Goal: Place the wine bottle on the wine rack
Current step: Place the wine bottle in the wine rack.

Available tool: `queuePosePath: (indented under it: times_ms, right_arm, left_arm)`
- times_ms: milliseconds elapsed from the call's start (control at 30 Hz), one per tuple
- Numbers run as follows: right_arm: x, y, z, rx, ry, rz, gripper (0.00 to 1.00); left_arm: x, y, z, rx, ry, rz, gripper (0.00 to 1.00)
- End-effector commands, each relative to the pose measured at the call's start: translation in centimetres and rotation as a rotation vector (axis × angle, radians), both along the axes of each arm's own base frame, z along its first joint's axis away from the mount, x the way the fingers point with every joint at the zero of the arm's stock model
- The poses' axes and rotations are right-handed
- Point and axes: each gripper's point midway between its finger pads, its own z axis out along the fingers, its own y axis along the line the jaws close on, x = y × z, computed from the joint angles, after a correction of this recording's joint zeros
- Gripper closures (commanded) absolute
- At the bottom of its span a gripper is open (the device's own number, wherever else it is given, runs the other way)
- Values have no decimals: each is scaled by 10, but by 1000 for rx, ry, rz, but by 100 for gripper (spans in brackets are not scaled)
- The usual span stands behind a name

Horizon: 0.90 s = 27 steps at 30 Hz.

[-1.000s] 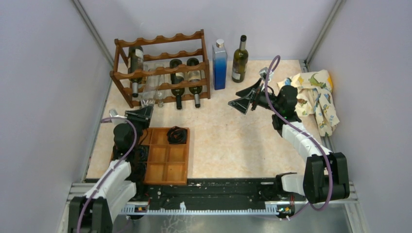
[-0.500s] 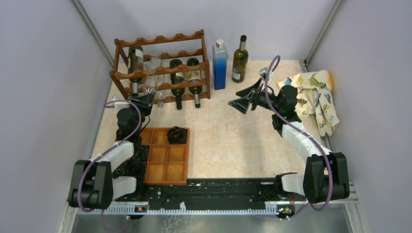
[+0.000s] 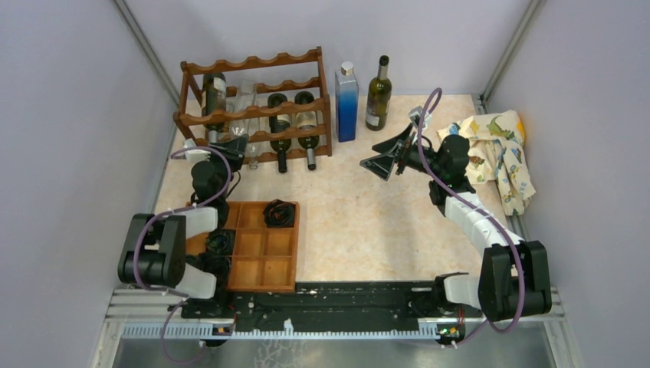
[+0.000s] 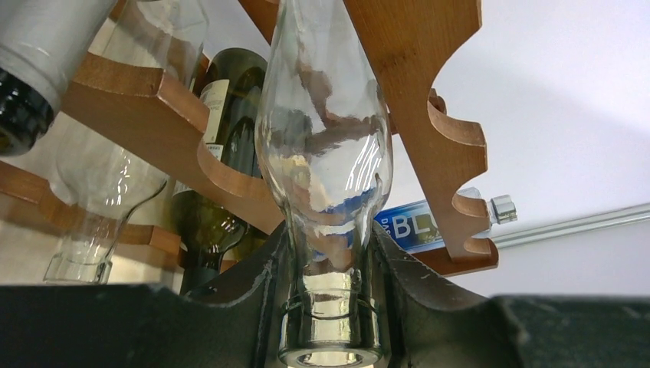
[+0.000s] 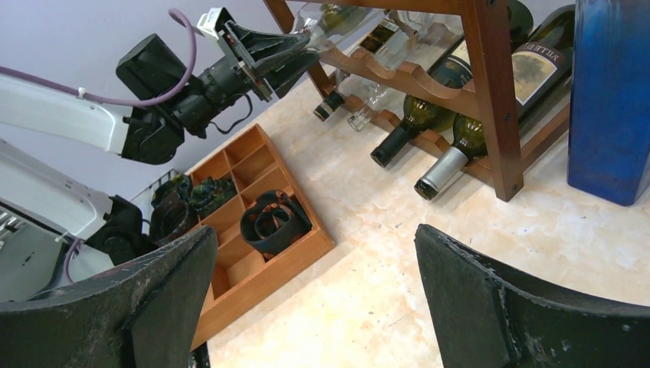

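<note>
The wine rack (image 3: 253, 84) is dark reddish-brown wood with scalloped rails and stands at the back left. My left gripper (image 3: 232, 146) is shut on the neck of a clear glass wine bottle (image 3: 244, 115), whose body lies in among the rack's rails. In the left wrist view the clear bottle (image 4: 326, 146) rises from my left gripper (image 4: 328, 307) past a scalloped rail (image 4: 418, 92). My right gripper (image 3: 381, 162) hovers open mid-table, nothing between its fingers (image 5: 490, 299).
Dark bottles (image 3: 293, 123) and another clear bottle (image 4: 100, 199) lie in the rack. A blue bottle (image 3: 346, 103) and an upright green wine bottle (image 3: 379, 93) stand right of it. A wooden compartment tray (image 3: 260, 264) holds black straps (image 3: 279, 212). A patterned cloth (image 3: 498, 149) lies right.
My left arm has stretched forward toward the rack, carrying the clear bottle further into it. The right arm has stayed put.
</note>
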Motion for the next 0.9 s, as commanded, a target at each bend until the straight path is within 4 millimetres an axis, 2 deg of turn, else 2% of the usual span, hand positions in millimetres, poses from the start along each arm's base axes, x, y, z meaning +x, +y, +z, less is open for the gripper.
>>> queuePosePath:
  times_ms: [0,233,600,867]
  right_arm:
    - [4,-1,18,0,-95,-4,2]
    - [2,-2,19,-2,-101,-5,2]
    - [-1,-2,18,-5,-103,-3,2]
    - [-3,-2,18,-6,-108,1,2]
  left_arm:
    - [7,7,65,-29,-242,40,100]
    - [18,5,56,-78,-243,54,100]
    - [41,-1,57,-121,-250,102,100]
    - [59,-1,46,-118,-201,143,100]
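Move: The left hand holds the clear wine bottle by the neck, its body already partly in the rack; the middle of the free middle-tier slot lies about 12 cm ahead, 1 cm right and 4 cm below. In the same tier a dark bottle lies some 8 cm left, 12 ahead and 5 below. A bottom-tier dark bottle is 11 cm right, 8 ahead and 14 below. From the right hand that slot is roughly 40 cm left, 20 ahead and 10 below. Left hand slides the neck-held bottle about 5 cm forward between the rack's front rails, turning slightly counter-clockwise. ##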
